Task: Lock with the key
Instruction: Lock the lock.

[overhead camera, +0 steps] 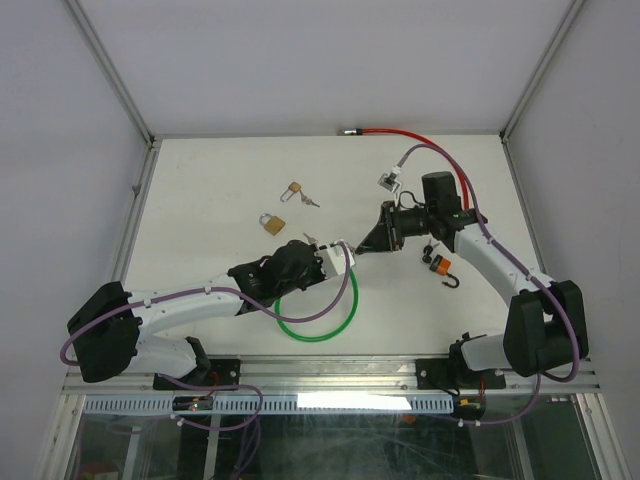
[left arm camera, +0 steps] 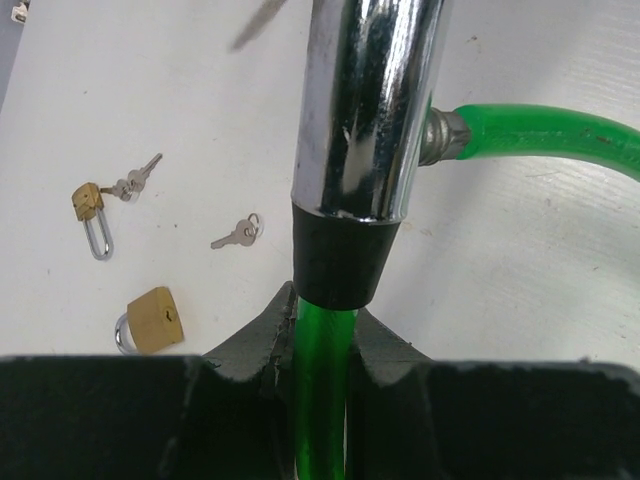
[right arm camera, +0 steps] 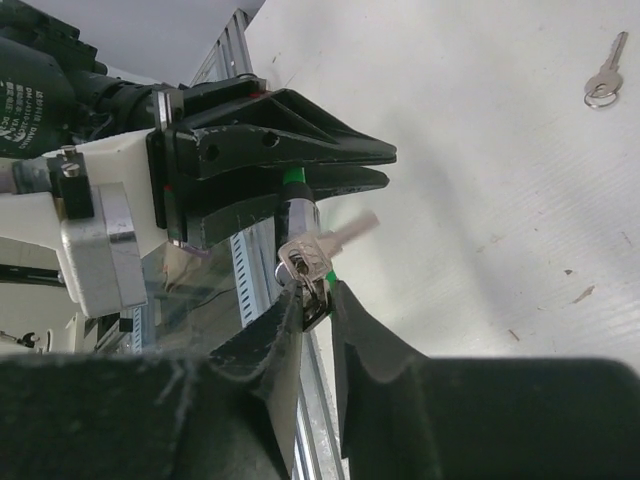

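The lock is a chrome cylinder with a black collar on a green cable. My left gripper is shut on the green cable just below the collar and holds the cylinder off the table. A key on a small ring sticks out of the cylinder's end, with a second key hanging blurred beside it. My right gripper meets the left one at mid table, and its fingertips pinch the key from both sides.
Two brass padlocks lie at the table's middle left, one with keys beside it. A loose key lies near them. An orange-and-black padlock and a red cable are on the right and far side.
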{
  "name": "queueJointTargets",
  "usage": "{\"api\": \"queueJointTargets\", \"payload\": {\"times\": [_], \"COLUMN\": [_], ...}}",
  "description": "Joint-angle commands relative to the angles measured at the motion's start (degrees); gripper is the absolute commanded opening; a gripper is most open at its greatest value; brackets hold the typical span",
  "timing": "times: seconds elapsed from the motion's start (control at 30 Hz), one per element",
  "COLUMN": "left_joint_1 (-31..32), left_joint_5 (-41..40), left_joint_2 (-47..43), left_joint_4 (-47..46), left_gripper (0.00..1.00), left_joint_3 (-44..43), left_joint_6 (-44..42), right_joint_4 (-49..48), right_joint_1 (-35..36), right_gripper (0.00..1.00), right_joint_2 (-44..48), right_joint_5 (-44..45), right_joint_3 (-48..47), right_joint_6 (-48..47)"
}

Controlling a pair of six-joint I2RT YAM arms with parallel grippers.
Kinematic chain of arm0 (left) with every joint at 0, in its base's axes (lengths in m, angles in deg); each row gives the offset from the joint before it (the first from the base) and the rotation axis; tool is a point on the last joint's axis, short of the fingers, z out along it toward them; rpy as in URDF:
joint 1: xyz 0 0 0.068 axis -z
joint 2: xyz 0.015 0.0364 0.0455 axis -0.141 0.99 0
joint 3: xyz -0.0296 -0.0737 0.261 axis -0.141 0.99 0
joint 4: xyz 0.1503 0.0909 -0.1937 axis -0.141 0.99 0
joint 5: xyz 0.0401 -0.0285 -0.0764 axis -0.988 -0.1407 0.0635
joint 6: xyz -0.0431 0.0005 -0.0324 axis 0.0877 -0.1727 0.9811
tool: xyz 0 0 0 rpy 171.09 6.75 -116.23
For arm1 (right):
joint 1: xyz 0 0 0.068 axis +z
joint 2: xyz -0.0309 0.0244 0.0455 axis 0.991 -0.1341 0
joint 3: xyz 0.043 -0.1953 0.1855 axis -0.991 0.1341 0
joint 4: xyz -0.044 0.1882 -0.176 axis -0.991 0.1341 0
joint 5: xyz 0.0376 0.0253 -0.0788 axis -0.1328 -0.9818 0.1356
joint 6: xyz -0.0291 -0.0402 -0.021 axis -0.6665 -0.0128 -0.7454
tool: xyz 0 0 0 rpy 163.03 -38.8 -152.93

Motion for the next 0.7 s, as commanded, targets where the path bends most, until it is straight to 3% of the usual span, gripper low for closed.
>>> {"api": "queueJointTargets", "payload": {"times": [0.0, 0.17, 0.3, 0.53, 0.6, 0.67], "left_joint_1": [0.8, 0.9, 0.8, 0.8, 0.8, 0.8], "left_joint_5": [0.0, 0.6, 1.4, 3.0, 3.1, 3.0], "left_joint_2": [-0.7, -1.0, -1.1, -1.4, -1.9, -2.1], "left_joint_4": [-3.1, -2.7, -2.6, -2.2, -2.2, -2.2], "left_gripper": [0.00, 0.00, 0.00, 0.00, 0.00, 0.00], "left_joint_3": [-2.8, -2.6, -2.6, -2.7, -2.4, -2.2], "left_joint_6": [0.4, 0.3, 0.0, -0.6, -0.8, -0.8], "right_joint_4": [-0.1, 0.0, 5.4, 31.6, 34.4, 32.4], "right_joint_1": [1.1, 2.1, 3.0, 7.6, 8.3, 8.5], "right_gripper": [0.15, 0.00, 0.00, 0.00, 0.00, 0.04], "right_joint_2": [3.7, 7.3, 9.9, 6.7, 6.1, 6.3], "right_joint_5": [-2.4, -5.1, -7.7, -1.9, 0.3, 1.3], "right_joint_3": [-0.9, 1.8, 2.6, -3.1, -3.7, -3.6], "right_joint_6": [-6.3, -21.1, -41.7, -91.4, -100.7, -102.6]}}
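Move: The key at the free end of the green lock's chrome barrel is already between the right fingertips, about 1 cm farther left and level with them. A loose key lies on the table some 10 cm left of the right hand, 3 cm ahead and 17 below; the brass padlock is about 19 cm left and 6 ahead, just as low. From the left hand, which holds the lock's cable end, the held key is roughly 6 cm right, 1 ahead and 5 above. The right fingers finish shutting on the key's head, and the hand then rolls some 60 degrees about its own fingers, its forward-facing side coming up on top (counter-clockwise looking along the fingers), while its fingertips swing round from pointing left partly towards the base, about 30 degrees. With the roll it carries the pinched key back towards the base by about 3 cm, rising 1 cm and then sinking again, while the left hand keeps its grip below the barrel and gives way back and down by about 1.5 cm each, seemingly pulled along through the lock. ##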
